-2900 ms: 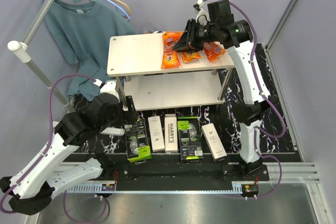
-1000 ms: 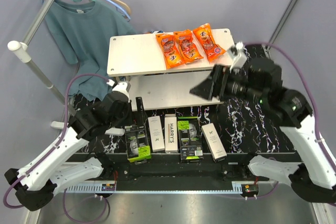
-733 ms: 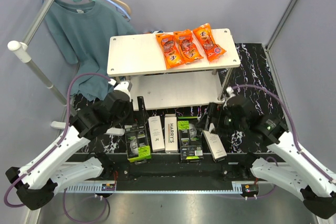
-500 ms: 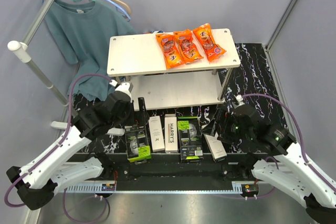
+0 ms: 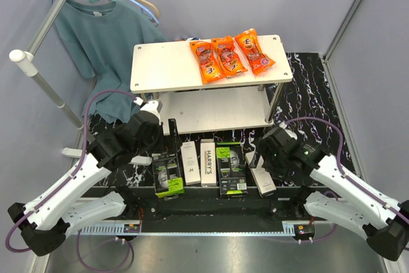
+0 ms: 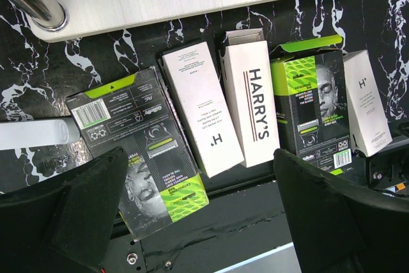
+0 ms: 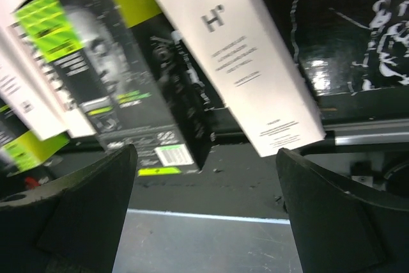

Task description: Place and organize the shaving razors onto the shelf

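Five shaving razors lie in a row on the black marble table in front of the shelf [image 5: 166,67]: a black and green box [image 5: 167,174], a white box [image 5: 190,162], a white "HARRY'S" box [image 5: 208,162], a second black box [image 5: 231,168] and a white box [image 5: 262,178]. My left gripper [image 5: 165,142] hovers open over the left end of the row, with nothing between its fingers [image 6: 83,202]. My right gripper [image 5: 259,155] hangs open low over the rightmost white box [image 7: 255,75], beside the black box [image 7: 121,81]. It holds nothing.
Three orange snack packets [image 5: 227,55] lie on the shelf's top board. The lower board [image 5: 211,110] is bare. A teal T-shirt [image 5: 102,36] hangs on a rack [image 5: 38,78] at the left. A metal shelf leg [image 6: 38,1] stands close behind the left box.
My right arm swung down from over the shelf's top board to the right end of the box row, and its jaws opened wider. The left arm barely moved.
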### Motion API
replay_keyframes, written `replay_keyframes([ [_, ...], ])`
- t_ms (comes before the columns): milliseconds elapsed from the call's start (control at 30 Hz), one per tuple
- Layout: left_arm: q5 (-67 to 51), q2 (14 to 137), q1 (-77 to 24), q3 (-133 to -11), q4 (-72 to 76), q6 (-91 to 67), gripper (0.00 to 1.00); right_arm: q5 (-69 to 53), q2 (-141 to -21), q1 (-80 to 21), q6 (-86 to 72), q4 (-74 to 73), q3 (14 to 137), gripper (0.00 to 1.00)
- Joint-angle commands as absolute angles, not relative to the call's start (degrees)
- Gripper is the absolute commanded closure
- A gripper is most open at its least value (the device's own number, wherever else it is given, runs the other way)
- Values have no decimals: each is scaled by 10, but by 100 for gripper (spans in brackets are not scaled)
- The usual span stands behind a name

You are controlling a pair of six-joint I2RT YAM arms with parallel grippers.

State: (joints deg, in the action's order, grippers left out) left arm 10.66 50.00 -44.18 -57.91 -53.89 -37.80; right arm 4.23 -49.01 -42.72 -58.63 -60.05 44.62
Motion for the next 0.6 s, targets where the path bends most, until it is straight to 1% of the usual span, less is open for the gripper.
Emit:
replay_keyframes([
  [0,94,497,-443,-578,-514,-369,1,109,-510,-431,-609,-605,432,0],
  [100,93,500,-443,-576,-512,-369,1,135,-513,-431,-610,-575,404,0],
  [267,88,504,-442,-577,-511,-367,1,111,-513,-431,-607,-496,349,0],
  [400,89,503,-443,-578,-512,-363,1,97,-521,-431,-597,-462,324,0],
  [567,87,504,-443,-577,-510,-364,1,107,-515,-431,-593,-437,302,0],
])
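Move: Below the right hand, some 11 cm down, lies the white H razor box, its middle about 3 cm ahead and 2 cm to the left. The black-and-green Gillette box lies about 10 cm left of the H box, roughly 1 cm farther out; the white Harry's box is some 18 cm left of the H box and 3 cm farther out. From the idle left hand, the H box lies about 30 cm right, 3 cm back and 20 cm below. Sinking almost straight down about 7 cm, the right hand comes close over the H razor box, easing off near the end. On the way its left side dips some 5 degrees and it drifts slightly right early on. Its fingers stay wide open, pointing down around the box; no contact can be made out. ##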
